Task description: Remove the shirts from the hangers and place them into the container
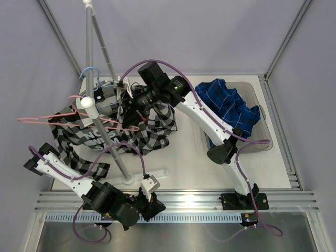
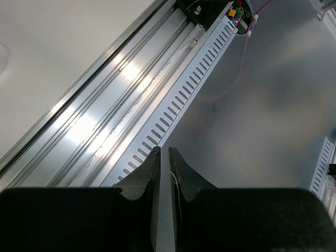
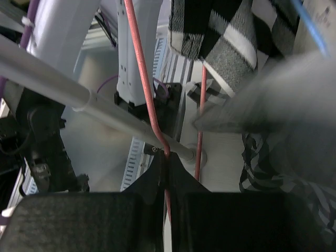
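Observation:
The royal-blue plaid shirt [image 1: 227,102] lies bunched in the see-through container [image 1: 264,144] at the right. The black, white and grey checked shirt [image 1: 149,131] [image 3: 220,31] lies round the rack below the pink hanger [image 1: 50,118]. My right gripper [image 1: 126,105] [image 3: 167,157] reaches in over that shirt and is shut on the pink hanger's wire [image 3: 148,94]. The light blue hanger [image 1: 88,71] [image 3: 311,26] hangs on the rack behind it. My left gripper [image 1: 148,190] [image 2: 163,152] is folded back over the near rail, its jaws almost together with nothing between them.
The grey rack pole [image 1: 107,142] [image 3: 79,94] rises slanted from its foot [image 1: 144,176] between the two arms. Aluminium rails [image 1: 184,199] [image 2: 105,131] run along the near table edge. Enclosure walls stand at the back and both sides.

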`<state>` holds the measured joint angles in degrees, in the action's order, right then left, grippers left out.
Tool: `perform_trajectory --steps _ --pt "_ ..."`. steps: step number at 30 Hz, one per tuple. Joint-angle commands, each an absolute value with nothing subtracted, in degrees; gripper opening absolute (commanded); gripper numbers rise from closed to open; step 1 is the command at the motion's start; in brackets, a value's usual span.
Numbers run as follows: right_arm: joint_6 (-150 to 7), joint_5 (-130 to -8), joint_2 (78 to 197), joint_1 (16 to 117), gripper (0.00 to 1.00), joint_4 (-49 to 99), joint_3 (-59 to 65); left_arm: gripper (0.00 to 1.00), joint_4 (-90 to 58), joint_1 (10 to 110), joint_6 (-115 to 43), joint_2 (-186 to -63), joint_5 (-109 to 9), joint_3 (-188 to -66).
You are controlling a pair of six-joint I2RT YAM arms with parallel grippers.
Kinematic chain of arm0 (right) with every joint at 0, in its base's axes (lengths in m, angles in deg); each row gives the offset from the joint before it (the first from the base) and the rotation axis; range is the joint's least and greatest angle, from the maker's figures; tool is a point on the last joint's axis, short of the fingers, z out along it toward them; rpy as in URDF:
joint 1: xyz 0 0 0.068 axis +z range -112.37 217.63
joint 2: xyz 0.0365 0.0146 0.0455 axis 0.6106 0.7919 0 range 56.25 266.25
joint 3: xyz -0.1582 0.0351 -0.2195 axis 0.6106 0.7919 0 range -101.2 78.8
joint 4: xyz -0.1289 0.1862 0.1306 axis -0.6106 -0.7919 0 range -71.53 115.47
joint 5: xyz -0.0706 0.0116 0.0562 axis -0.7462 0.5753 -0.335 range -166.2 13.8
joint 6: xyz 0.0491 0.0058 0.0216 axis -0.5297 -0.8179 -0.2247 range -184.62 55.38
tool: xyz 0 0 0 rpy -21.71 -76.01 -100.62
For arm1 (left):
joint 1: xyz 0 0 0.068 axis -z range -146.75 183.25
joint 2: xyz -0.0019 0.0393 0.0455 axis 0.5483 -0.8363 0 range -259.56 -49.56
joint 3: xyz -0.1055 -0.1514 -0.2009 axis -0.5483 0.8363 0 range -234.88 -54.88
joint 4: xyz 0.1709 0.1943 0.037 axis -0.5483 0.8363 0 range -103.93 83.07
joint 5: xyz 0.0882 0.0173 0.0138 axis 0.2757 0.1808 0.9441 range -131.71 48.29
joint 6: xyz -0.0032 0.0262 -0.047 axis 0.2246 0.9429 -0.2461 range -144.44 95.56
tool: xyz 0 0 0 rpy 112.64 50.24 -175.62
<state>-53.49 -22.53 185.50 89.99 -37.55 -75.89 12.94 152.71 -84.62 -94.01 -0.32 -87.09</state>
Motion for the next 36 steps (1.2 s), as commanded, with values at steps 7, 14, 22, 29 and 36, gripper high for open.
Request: perform_trajectory --steps 7,14,22,29,36 --pt "-66.18 -19.96 184.57 90.46 0.0 -21.38 -77.21 0.14 8.49 153.75 -83.85 -93.6 2.94 -85.91" --pt "-72.7 -17.67 184.21 90.37 0.0 -13.03 -77.9 0.14 7.17 153.66 -82.97 -93.15 2.94 -85.21" --pt "-77.63 -16.7 182.81 88.44 0.0 -7.05 -77.47 0.15 6.38 153.66 -83.06 -92.81 2.23 -84.33" --pt "-74.65 -18.54 179.3 87.12 0.0 -8.18 -71.06 0.15 7.25 153.66 -82.88 -91.4 2.59 -84.15" --pt "-70.52 -20.57 174.82 87.03 0.0 -9.07 -64.03 0.15 8.22 153.66 -83.32 -90.26 2.67 -83.89"
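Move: The right hand already pinches the empty pink hanger by one end; its hook stands some 15 cm to the left, 5 cm farther out and 5 cm higher. The rack's rail, near its close end, lies about 12 cm ahead, 12 cm left and 6 cm above that hand. The blue hanger is about 12 cm ahead, 6 cm left, nearly level; the checked shirt hangs 10 cm ahead, 6 cm left, 12 cm below. From the left hand the rail is roughly 36 cm ahead, 18 cm left, 25 cm up. Keep the right gripper shut on the end of the pink hanger and raise it about 7 cm, easing some 3 cm left and tipping the fingers up by about 15 degrees, to lift the hook over the rack's rail. Then bring it forward towards the rail by a couple of centimetres while sinking slightly and drifting back to the right. ##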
